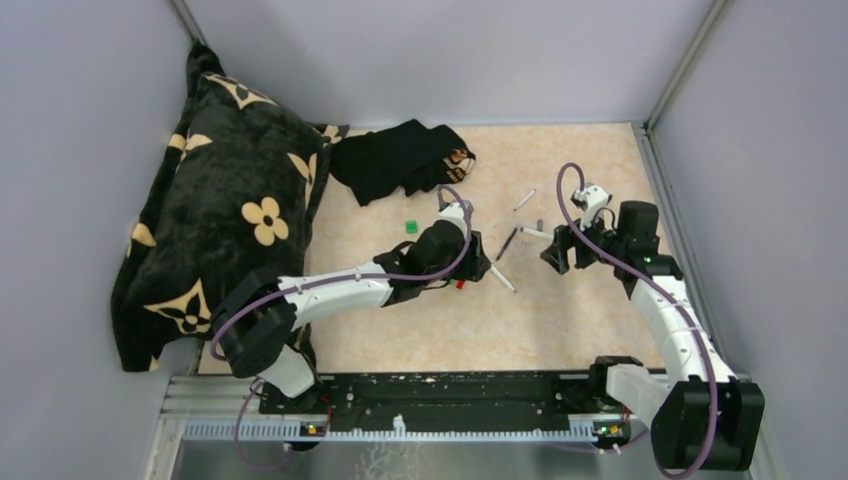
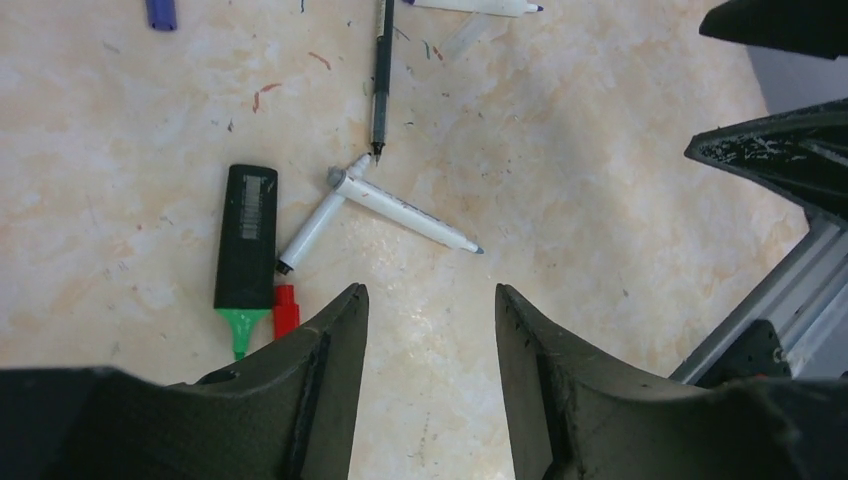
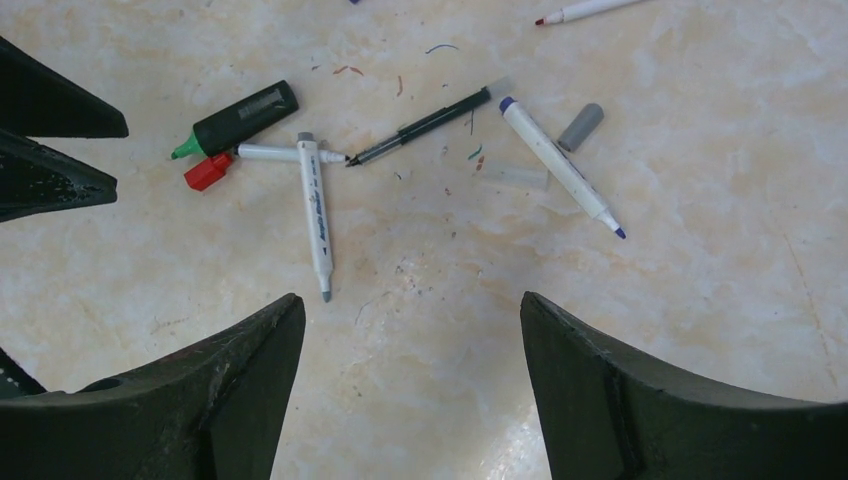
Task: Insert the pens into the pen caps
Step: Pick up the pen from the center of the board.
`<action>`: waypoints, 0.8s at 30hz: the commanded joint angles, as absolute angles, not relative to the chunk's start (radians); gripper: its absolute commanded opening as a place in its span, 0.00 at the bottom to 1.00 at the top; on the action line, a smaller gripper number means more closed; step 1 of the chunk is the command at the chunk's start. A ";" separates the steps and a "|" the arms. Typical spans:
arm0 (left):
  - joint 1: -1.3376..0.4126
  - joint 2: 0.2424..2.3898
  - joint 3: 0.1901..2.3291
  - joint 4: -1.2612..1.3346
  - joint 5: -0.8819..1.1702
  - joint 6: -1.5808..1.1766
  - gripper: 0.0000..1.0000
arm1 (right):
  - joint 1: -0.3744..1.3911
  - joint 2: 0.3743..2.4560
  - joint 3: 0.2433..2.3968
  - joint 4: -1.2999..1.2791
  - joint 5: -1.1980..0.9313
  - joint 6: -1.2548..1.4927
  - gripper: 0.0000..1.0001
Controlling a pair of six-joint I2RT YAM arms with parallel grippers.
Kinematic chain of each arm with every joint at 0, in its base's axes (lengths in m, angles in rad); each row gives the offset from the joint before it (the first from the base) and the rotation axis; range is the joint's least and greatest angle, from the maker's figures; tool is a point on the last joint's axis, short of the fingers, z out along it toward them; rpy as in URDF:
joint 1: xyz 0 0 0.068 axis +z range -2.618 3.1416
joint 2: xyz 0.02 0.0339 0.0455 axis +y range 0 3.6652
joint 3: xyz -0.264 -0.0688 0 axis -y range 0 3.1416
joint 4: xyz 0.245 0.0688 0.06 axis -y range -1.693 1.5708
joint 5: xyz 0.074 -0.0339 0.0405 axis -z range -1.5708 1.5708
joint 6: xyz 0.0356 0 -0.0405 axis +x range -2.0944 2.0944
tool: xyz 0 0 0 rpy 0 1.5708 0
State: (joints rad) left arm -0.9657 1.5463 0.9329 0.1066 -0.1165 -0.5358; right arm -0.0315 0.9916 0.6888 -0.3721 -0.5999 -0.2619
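Note:
Several pens lie loose on the beige tabletop between my two grippers. A black highlighter (image 2: 246,250) with a bare green tip lies beside a red cap (image 2: 286,310). Two white pens (image 2: 405,212) cross each other, and a thin black pen (image 2: 381,75) points at them. My left gripper (image 2: 430,292) hovers open just short of them, nothing between its fingers. My right gripper (image 3: 411,298) is open too, facing the same cluster. Near it lie a blue-tipped white pen (image 3: 555,165), a grey cap (image 3: 580,126) and a clear cap (image 3: 515,176). A green cap (image 1: 410,226) sits apart to the left.
A black pillow with cream flowers (image 1: 220,220) leans against the left wall. A black cloth (image 1: 400,155) lies at the back. A purple cap (image 2: 160,12) and a red-tipped pen (image 3: 590,10) lie further out. The two grippers stand close together, and grey walls enclose the table.

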 commanded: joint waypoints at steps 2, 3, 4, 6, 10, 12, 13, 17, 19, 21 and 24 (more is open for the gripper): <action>-1.068 1.571 0.929 0.094 -0.428 -0.921 0.57 | -0.042 0.986 0.743 -0.377 -0.574 -0.274 0.78; -1.088 1.585 0.937 0.080 -0.476 -0.987 0.58 | -0.042 0.985 0.743 -0.377 -0.572 -0.273 0.78; -1.109 1.605 0.958 0.049 -0.520 -1.035 0.58 | -0.041 0.983 0.744 -0.376 -0.569 -0.273 0.78; -1.137 1.670 1.055 -0.110 -0.613 -1.130 0.58 | -0.043 0.983 0.744 -0.374 -0.568 -0.271 0.78; -1.146 1.858 1.343 -0.569 -0.709 -1.373 0.51 | -0.043 0.980 0.744 -0.374 -0.555 -0.267 0.78; -1.147 1.930 1.445 -0.687 -0.709 -1.405 0.50 | -0.042 0.979 0.744 -0.374 -0.550 -0.267 0.78; -1.146 1.957 1.468 -0.697 -0.704 -1.403 0.50 | -0.042 0.977 0.744 -0.373 -0.549 -0.266 0.78; -1.146 2.009 1.494 -0.664 -0.709 -1.384 0.50 | -0.042 0.976 0.744 -0.373 -0.547 -0.263 0.78; -1.146 2.020 1.494 -0.643 -0.718 -1.369 0.50 | -0.042 0.976 0.744 -0.373 -0.546 -0.262 0.78; -1.144 2.028 1.498 -0.625 -0.721 -1.350 0.51 | -0.043 0.977 0.744 -0.373 -0.547 -0.261 0.78; -1.142 2.042 1.501 -0.596 -0.717 -1.327 0.53 | -0.042 0.977 0.744 -0.373 -0.552 -0.260 0.78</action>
State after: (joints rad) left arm -1.1477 2.0277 1.4681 -0.5945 -0.6865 -1.3392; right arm -0.0334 0.9958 0.6903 -0.3901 -0.5468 -0.2611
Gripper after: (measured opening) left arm 0.517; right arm 0.779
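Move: The white pen with the grey end lies about 5 cm ahead of my left hand, 6 cm to its right and some 12 cm below. Down on the table too, the black pen is about 9 cm beyond that pen and 2 cm farther right; the highlighter lies about 7 cm ahead of my left hand and 4 cm to its left, the red cap about 2 ahead and 4 left. From my right hand the white pen is about 4 cm ahead, 12 cm left and 14 cm down. I sink my left hand about 8 cm towards the white pen, slowly at first and then faster, swinging some 4 cm to the right before easing back about 2 cm left. On the way I turn the wrist roughly 40 degrees counter-clockwise and tip the fingers down, so they come round nearly in line with that pen, staying about half open and touching nothing. ##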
